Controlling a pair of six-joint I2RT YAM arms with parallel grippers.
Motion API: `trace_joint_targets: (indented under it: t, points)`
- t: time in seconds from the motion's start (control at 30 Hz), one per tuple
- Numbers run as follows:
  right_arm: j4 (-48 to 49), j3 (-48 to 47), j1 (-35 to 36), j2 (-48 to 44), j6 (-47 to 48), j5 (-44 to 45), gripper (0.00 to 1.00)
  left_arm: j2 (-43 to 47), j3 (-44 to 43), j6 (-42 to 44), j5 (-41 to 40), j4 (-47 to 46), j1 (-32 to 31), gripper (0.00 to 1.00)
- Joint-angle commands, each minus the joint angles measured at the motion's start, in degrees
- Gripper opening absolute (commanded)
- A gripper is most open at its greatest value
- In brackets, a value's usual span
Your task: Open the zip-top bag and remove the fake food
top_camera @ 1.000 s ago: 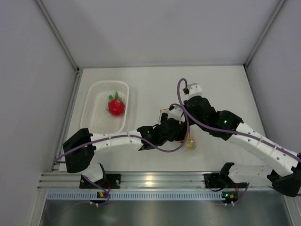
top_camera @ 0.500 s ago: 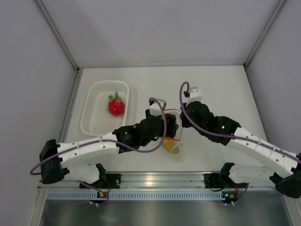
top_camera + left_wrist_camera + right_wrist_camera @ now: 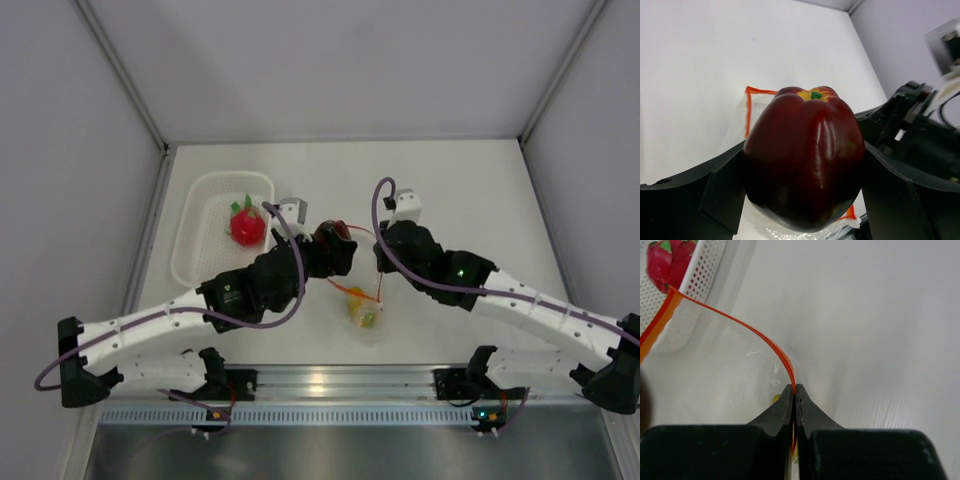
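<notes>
My left gripper (image 3: 334,247) holds a dark maroon toy fruit (image 3: 805,155), one piece of the fake food, held above the table between the basket and the bag. The clear zip-top bag (image 3: 368,318) lies just right of it, with a yellow-orange fruit (image 3: 360,307) inside. My right gripper (image 3: 795,389) is shut on the bag's orange zip strip (image 3: 747,330), which arcs up and left from the pinch. In the top view this gripper (image 3: 380,268) sits at the bag's upper right. A red fruit with green leaves (image 3: 247,225) rests in the basket.
A white perforated basket (image 3: 205,255) stands at the left of the table, its corner showing in the right wrist view (image 3: 715,270). Grey walls close the table on the left, back and right. The aluminium rail with both arm bases runs along the near edge.
My left gripper has come up and back out of the bag, moving left toward the basket with the maroon fruit. The right gripper kept its pinch on the zip strip, shifting slightly.
</notes>
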State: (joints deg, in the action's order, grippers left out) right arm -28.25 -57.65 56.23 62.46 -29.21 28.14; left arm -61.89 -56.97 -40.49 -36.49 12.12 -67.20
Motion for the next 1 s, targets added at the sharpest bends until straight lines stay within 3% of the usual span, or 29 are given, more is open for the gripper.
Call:
trace_joint_targets:
  t: [0.0,0.13,0.2,0.3,0.33,0.43,0.63,0.77,0.87,0.9,0.97]
  points:
    - [-0.22,-2.55,0.46,2.23,-1.46,7.25,0.0,6.33,-2.0,1.55,-4.26,1.66,0.14,0.0]
    - [-1.19,-3.26,0.11,3.11,-2.34,9.56,0.0,7.22,-5.34,-1.16,-18.59,14.65,0.57,0.0]
    - [-0.93,-3.17,0.11,2.59,-2.34,10.09,0.0,6.52,-6.04,-3.54,-21.68,22.4,2.15,0.0]
    - [-0.75,-3.26,0.11,1.27,-1.99,10.18,0.0,5.99,-3.95,-1.62,-16.79,23.65,12.59,0.0]
    - [-0.84,-3.43,0.11,0.66,-1.73,10.27,0.0,5.82,-2.28,-1.17,-12.33,23.65,20.19,0.0]
    - [-1.1,-3.79,0.11,-0.23,-1.29,10.09,0.0,3.89,-0.08,0.32,-7.12,23.56,33.65,0.0]
    - [-1.72,-3.79,0.2,-0.76,-0.24,9.74,0.0,-4.98,-0.6,3.05,-0.69,23.39,49.5,0.0]
    - [-1.63,-3.7,0.11,-0.84,0.38,9.65,0.0,-14.37,-2.35,5.15,1.06,23.48,55.15,0.03]
    - [-1.28,-3.7,0.02,-0.67,0.65,9.3,0.0,-19.3,-3.67,6.12,4.4,23.48,58.58,0.14]
    - [-1.19,-3.7,0.02,-0.67,0.73,8.87,0.0,-20.19,-4.02,6.21,5.11,23.39,59.46,0.3]
    - [-0.84,-3.7,0.11,-0.23,0.74,8.42,0.0,-21.95,-4.11,5.95,4.94,23.3,59.81,0.49]
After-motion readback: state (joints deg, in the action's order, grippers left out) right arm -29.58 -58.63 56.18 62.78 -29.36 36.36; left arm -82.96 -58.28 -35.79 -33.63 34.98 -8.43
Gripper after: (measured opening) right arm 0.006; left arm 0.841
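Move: Ahead of the left hand, which already holds the dark red pepper clear of the bag, the white basket's middle lies some 22 cm farther out, 30 cm to the left and 26 cm below. The dragon fruit in the basket is about 18 cm ahead, 23 cm left and 24 cm down. The bag mouth is level with this hand, 6 cm right and 9 cm below. From the right hand, the basket is about 20 cm ahead, 44 cm left and 20 cm below. Swinging about 32 cm left and some 12 cm forward, the left hand carries the still-gripped pepper away from the bag, first rising a little, then sinking about 20 cm into the basket's near-left part, left of the dragon fruit. The wrist turns counter-clockwise and tips the fingers well downward. The right hand keeps its pinch on the bag's edge, shifting about 2 cm right. ##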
